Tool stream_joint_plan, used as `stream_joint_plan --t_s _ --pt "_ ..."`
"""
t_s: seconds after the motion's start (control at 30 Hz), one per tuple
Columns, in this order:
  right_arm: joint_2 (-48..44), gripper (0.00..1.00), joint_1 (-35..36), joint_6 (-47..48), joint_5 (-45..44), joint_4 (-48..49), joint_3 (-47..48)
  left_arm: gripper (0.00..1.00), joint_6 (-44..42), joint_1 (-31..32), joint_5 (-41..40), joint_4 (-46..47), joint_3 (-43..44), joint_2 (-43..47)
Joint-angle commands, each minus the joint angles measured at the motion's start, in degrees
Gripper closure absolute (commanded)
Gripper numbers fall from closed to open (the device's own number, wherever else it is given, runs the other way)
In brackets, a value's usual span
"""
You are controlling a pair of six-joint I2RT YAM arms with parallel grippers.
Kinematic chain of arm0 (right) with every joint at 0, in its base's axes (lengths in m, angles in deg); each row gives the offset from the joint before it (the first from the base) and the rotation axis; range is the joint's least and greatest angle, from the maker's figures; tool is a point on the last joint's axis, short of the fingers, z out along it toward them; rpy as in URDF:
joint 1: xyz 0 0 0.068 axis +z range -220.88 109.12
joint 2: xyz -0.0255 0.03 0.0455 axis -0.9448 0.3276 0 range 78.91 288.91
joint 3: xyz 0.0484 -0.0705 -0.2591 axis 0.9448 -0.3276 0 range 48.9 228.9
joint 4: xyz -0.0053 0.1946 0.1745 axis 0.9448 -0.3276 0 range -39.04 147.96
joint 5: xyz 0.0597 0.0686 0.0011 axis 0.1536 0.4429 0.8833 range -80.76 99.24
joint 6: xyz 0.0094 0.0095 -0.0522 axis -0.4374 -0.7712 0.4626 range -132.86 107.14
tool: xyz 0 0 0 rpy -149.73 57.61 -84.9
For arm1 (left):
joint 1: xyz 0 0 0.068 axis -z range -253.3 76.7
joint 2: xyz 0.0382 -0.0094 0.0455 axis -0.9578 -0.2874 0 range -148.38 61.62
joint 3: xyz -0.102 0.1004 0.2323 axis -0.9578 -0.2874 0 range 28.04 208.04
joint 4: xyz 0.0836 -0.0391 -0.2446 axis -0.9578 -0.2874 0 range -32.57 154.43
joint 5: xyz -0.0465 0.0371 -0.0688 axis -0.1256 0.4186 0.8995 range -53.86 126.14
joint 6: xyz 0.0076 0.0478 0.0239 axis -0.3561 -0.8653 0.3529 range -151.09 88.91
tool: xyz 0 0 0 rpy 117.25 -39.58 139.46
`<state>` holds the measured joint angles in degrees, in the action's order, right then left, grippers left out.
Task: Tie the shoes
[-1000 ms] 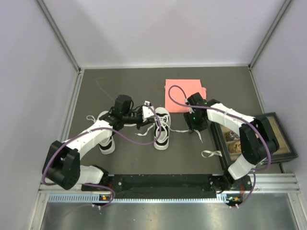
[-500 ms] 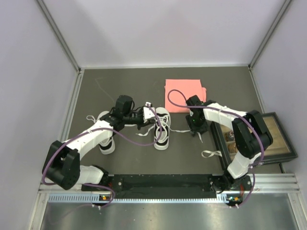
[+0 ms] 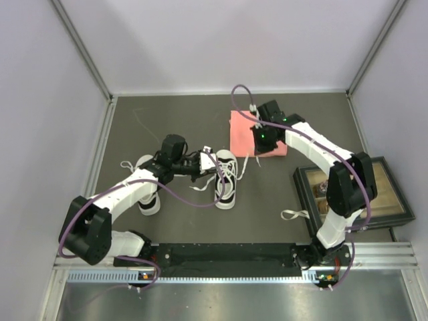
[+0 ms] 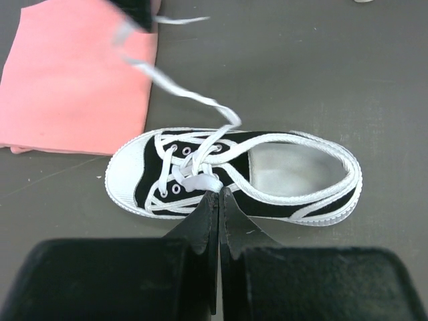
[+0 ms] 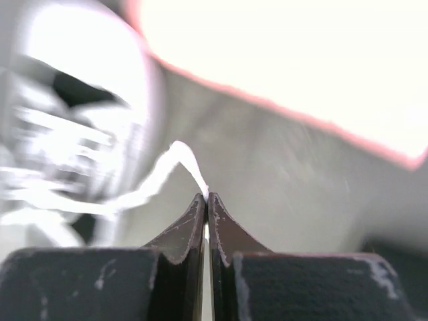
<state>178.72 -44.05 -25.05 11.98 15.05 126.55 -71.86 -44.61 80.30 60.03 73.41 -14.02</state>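
Two shoes lie on the dark mat. The right shoe (image 3: pixel 225 182) (image 4: pixel 234 175) is black and white, with its toe pointing away from the arms. My left gripper (image 3: pixel 206 159) (image 4: pixel 219 192) is shut on a loop of its white lace at the eyelets. My right gripper (image 3: pixel 258 143) (image 5: pixel 206 196) is shut on the other lace (image 4: pixel 194 100) (image 5: pixel 170 167), which runs slack and raised from the shoe towards the pink cloth. The left shoe (image 3: pixel 148 202) is partly hidden under my left arm.
A pink cloth (image 3: pixel 239 127) (image 4: pixel 67 87) lies behind the right shoe, under my right gripper. A framed picture (image 3: pixel 384 194) lies at the right edge. A loose white strip (image 3: pixel 292 214) lies near the frame. Walls close in the left, back and right.
My right gripper has shut on the lace and risen back over the pink cloth, drawing the lace out from the shoe. The left gripper has held its place on the lace.
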Motion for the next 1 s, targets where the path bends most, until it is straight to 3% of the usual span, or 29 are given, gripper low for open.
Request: stream_joint_plan --t_s 0.0,0.27,0.47,0.57,0.6,0.7,0.83,0.97 --pt "0.2 1.0 1.4 0.1 12.1 5.3 12.5 1.0 -4.0 0.3 3.0 3.4 -1.4 1.8" --pt "16.4 1.0 8.0 -1.3 19.7 2.4 38.1 1.0 -5.5 0.3 3.8 4.0 -2.5 2.1" --pt "22.5 1.0 11.8 -4.8 24.1 4.2 41.0 1.0 -5.8 0.2 4.3 3.7 -2.6 1.7" --pt "21.9 0.72 11.9 -5.7 28.5 5.7 37.0 1.0 -6.3 0.2 4.5 3.4 -2.7 1.4" --pt "21.0 0.47 12.0 -5.7 28.8 5.6 36.3 1.0 -6.3 0.3 4.5 3.4 -2.7 1.3" --pt "17.7 0.29 11.7 -5.2 29.2 4.6 34.1 1.0 -6.0 0.3 4.6 3.8 -2.8 0.7" --pt "11.7 0.28 10.1 -5.7 29.7 4.9 28.8 1.0 -6.2 0.2 4.3 4.0 -2.8 0.1" --pt "4.6 0.29 8.2 -5.9 31.1 7.7 17.5 1.0 -6.3 0.2 2.9 5.7 -2.5 -0.6"
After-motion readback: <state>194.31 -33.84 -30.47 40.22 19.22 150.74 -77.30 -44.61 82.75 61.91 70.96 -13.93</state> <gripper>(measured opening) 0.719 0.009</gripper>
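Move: The right gripper holds the shoe's right-hand lace. The raised lace loop in the left fingertips stands some 13 cm to its left, 5 cm back and about 4 cm higher. The shoe's middle is about 10 cm left of the right hand, 8 cm back and 5 cm below; the pink cloth is centred about 8 cm ahead and 8 cm below. From the left hand, its loop is right at the fingertips. Swing the right gripper, still pinching the lace, left about 22 cm in an arch over the toe, ahead of the left gripper: up 12 cm and somewhat forward, then down and back. Roll the wrist some 30 degrees so the fingers point left-down, open them wide to let go of the lace, then ease back right about 3 cm. Keep the left gripper shut on its loop, almost still. ##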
